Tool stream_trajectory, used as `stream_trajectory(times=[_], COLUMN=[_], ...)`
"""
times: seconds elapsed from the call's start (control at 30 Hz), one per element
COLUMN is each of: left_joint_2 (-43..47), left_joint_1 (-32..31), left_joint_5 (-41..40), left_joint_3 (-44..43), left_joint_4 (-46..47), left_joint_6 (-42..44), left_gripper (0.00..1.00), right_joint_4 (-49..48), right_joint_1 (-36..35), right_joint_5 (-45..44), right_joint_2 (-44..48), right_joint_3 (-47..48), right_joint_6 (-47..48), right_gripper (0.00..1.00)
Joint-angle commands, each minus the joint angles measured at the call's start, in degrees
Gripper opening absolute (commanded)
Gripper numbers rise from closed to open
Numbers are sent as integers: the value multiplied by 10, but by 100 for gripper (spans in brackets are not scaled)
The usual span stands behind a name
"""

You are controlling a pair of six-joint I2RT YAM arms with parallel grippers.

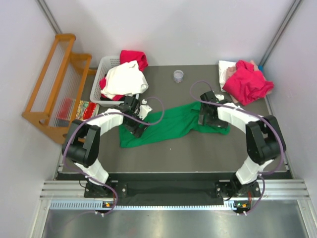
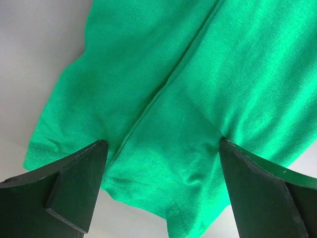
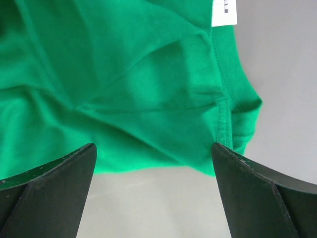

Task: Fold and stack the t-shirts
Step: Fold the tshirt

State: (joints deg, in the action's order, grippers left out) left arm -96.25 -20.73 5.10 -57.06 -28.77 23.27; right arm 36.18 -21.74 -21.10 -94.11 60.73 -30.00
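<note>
A bright green t-shirt [image 1: 168,124] lies crumpled and stretched out across the middle of the dark table. My left gripper [image 1: 136,128] hovers over its left end, open. In the left wrist view the hemmed edge of the green t-shirt [image 2: 198,74] lies between the spread fingers [image 2: 74,183] of the left gripper [image 2: 163,148], ungripped. My right gripper [image 1: 204,119] is open over the shirt's right end. In the right wrist view the right gripper [image 3: 153,148] straddles the edge of the green t-shirt [image 3: 124,74], near a white label [image 3: 224,12]. More t-shirts sit in a magenta-red, white and pink pile [image 1: 245,79] at the back right.
A white plastic basket [image 1: 104,67] at the back left holds a white shirt [image 1: 124,79] and a red one [image 1: 133,58]. A small clear cup [image 1: 178,76] stands at the back centre. A wooden rack [image 1: 54,82] stands off the table's left side.
</note>
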Motion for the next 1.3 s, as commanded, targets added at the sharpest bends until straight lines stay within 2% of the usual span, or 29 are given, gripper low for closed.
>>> stream_trajectory(times=[0.0, 0.37, 0.63, 0.83, 0.9, 1.03, 1.17, 1.27], left_joint_2=[-25, -32, -54, -66, -67, -74, -95, -110], left_joint_1=[2, 1, -27, -79, -110, -150, -181, -187], left_joint_5=[-33, -40, -42, -19, -13, 2, 19, 26], left_joint_3=[35, 69, 65, 66, 65, 59, 48, 35], left_joint_4=[51, 50, 15, -14, -29, -56, -77, -88], left_joint_6=[13, 27, 35, 35, 36, 41, 45, 47], left_gripper=[99, 99, 99, 99, 92, 99, 99, 91], right_joint_4=[12, 27, 42, 49, 49, 49, 52, 51], right_joint_1=[-3, -1, 13, 17, 17, 18, 19, 19], right_joint_5=[-34, -46, -52, -43, -39, -32, -24, -14], right_joint_2=[-44, -125, -169, -206, -216, -229, -243, -250], right_joint_3=[61, 105, 170, 214, 223, 239, 266, 286], right_joint_6=[-18, -20, -5, -3, -4, -3, -1, 4], right_gripper=[100, 100, 100, 100, 100, 100, 100, 100])
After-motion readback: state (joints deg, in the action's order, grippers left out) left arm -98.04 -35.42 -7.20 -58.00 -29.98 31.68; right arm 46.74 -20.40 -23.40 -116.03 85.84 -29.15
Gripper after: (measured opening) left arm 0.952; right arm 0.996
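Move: The t-shirt lies folded into a long strip under both open hands. Its right end is under the right hand, centred about 1 cm ahead and 2 cm below; the red pile is some 20 cm farther out and 19 cm right, the plastic cup 25 cm ahead and 15 cm left. Its left end is centred about 3 cm left of the left hand and 1 cm below; the basket stands some 27 cm ahead and 11 cm left. Fingertips wide open, the right hand comes down about 1.5 cm onto the t-shirt's right end and pushes that cloth forward along the table, some 7 cm in all, low throughout. The left hand's open fingers still rest on the left end, nearly still at first; then they drag it about 4 cm right and slightly back, turning nearly 20 degrees clockwise. ##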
